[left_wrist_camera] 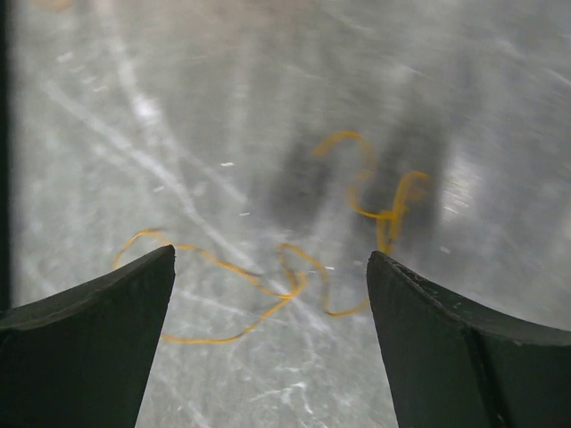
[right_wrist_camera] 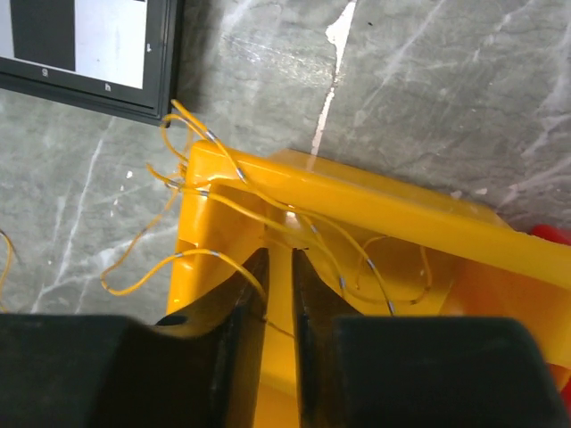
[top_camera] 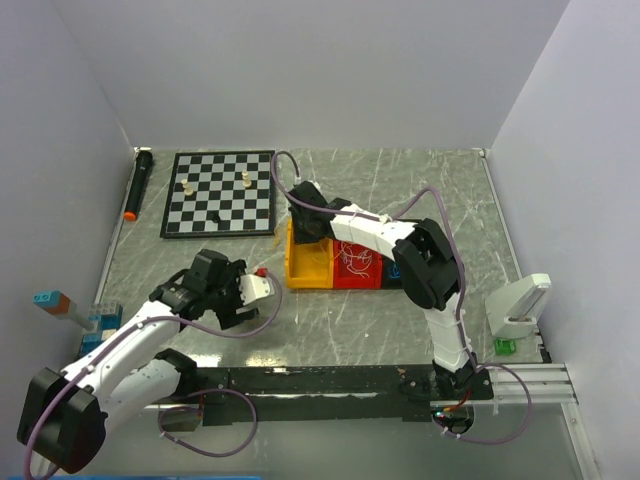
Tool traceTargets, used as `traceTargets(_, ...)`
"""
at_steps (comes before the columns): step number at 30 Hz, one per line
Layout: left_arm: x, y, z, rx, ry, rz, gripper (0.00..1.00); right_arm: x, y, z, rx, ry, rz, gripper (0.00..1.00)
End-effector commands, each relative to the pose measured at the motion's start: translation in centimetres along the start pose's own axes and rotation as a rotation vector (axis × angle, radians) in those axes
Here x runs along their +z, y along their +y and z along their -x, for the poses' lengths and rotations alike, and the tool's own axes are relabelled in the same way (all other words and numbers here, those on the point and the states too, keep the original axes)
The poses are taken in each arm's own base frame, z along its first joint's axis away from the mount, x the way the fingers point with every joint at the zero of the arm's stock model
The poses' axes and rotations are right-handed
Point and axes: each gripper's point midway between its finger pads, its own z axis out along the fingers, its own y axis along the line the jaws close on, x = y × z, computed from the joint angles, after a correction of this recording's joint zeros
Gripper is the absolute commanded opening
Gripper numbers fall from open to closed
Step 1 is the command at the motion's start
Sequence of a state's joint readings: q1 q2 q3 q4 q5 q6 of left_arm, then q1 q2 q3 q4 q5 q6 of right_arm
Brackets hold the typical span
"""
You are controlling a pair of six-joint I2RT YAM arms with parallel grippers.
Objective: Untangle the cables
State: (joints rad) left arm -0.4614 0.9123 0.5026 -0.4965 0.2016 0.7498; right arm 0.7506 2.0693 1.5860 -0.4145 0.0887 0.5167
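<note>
Thin yellow cables with small grey marks point(right_wrist_camera: 268, 209) hang in loops over the corner of a yellow bin point(right_wrist_camera: 401, 209) and lie inside it. My right gripper point(right_wrist_camera: 279, 254) is at that corner point(top_camera: 303, 232), jaws almost shut, and one yellow strand runs into the narrow gap between them. Another thin yellow cable point(left_wrist_camera: 285, 285) lies curled on the grey table. My left gripper point(left_wrist_camera: 270, 254) is open and empty, hovering just above it with the cable between its fingers. In the top view the left gripper point(top_camera: 260, 287) is left of the yellow bin point(top_camera: 305, 270).
A red bin point(top_camera: 358, 265) and a black bin point(top_camera: 396, 270) adjoin the yellow one. A chessboard point(top_camera: 220, 192) with a few pieces lies at the back left, beside a black marker point(top_camera: 137, 185). Toy blocks point(top_camera: 60, 305) sit at the left and a white stand point(top_camera: 520, 305) at the right.
</note>
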Motion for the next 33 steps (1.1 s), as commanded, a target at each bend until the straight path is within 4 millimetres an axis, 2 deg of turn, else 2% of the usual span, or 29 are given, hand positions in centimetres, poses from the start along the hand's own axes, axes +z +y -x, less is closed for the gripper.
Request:
traceTargets(1,-0.4,-2.5,1.3,0.108,-0.063,-0.180,0.93,-1.6,0.3,1.1,-0.022,-0.041,0.001,0.32)
traceTargets(3,-0.3,-2.8,1.0,0.143,-0.057,-0.208,0.94,-2.8,0.9,2.1,-0.027,-0.082,0.034,0.46)
traceTargets(5,0.0,-3.1,0.7,0.172,-0.050,-0.229,0.94,-4.2,1.6,3.3,-0.034,-0.114,0.075,0.53)
traceTargets(10,1.2,-3.3,0.0,0.220,-0.037,-0.250,0.92,-7.8,3.3,6.0,-0.033,-0.187,0.192,0.62)
traceTargets(13,1.9,-3.3,-0.4,0.242,-0.035,-0.254,0.83,-10.2,4.3,7.1,-0.037,-0.229,0.275,0.63)
traceTargets(15,2.1,-3.7,-0.4,0.248,-0.037,-0.278,0.70,-11.8,4.9,7.9,-0.042,-0.256,0.312,0.63)
traceTargets(16,2.1,-3.8,-0.2,0.248,-0.043,-0.288,0.59,-12.8,5.2,8.3,-0.048,-0.272,0.335,0.63)
traceTargets(17,2.0,-3.8,0.1,0.238,-0.050,-0.299,0.35,-13.6,5.3,8.7,-0.048,-0.289,0.347,0.63)
traceTargets(18,2.0,-3.7,0.4,0.223,-0.059,-0.298,0.23,-14.3,5.3,9.1,-0.048,-0.304,0.357,0.63)
traceTargets(19,2.0,-3.4,0.9,0.206,-0.068,-0.287,0.05,-14.9,5.2,9.4,-0.046,-0.317,0.363,0.63)
traceTargets(20,1.9,-3.0,1.4,0.183,-0.074,-0.277,0.01,-15.4,4.9,9.7,-0.041,-0.327,0.363,0.63)
traceTargets(23,1.1,-1.9,3.2,0.143,-0.108,-0.245,0.01,-16.5,4.2,10.3,-0.032,-0.348,0.361,0.63)
traceTargets(25,0.0,-0.6,5.2,0.115,-0.151,-0.202,0.01,-16.9,3.3,10.4,-0.017,-0.361,0.351,0.63)
traceTargets(32,-6.9,5.6,15.6,-0.056,-0.374,-0.054,0.01,-18.5,0.5,10.6,0.047,-0.401,0.341,0.63)
traceTargets(33,-7.3,6.3,16.7,-0.093,-0.392,-0.050,0.01,-18.6,-0.2,10.6,0.064,-0.408,0.330,0.63)
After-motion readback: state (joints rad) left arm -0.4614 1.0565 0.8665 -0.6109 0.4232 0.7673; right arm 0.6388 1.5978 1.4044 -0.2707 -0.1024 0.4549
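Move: The loose stretch of orange cable to pinch lies about 3 cm back, 1 cm right and 4 cm below the left hand. From that hand, the yellow bin's middle is some 12 cm ahead and 15 cm right, and the chessboard's about 25 cm ahead and 5 cm left. The right hand is at the yellow bin, whose middle is roughly 4 cm back, 2 cm right and 2 cm lower; the red bin is some 12 cm right of the hand and 4 cm back. Sink the open left gripper about 4 cm while easing it back 3 cm and turning it slightly clockwise, pinch the orange cable off the table, then lift it some 13 cm, swinging forward and right towards the yellow bin. Meanwhile spread the right fingers to release their cable over that bin, rise nearly 20 cm clear with the fingertips tilting outward, then shift right about 5 cm. ##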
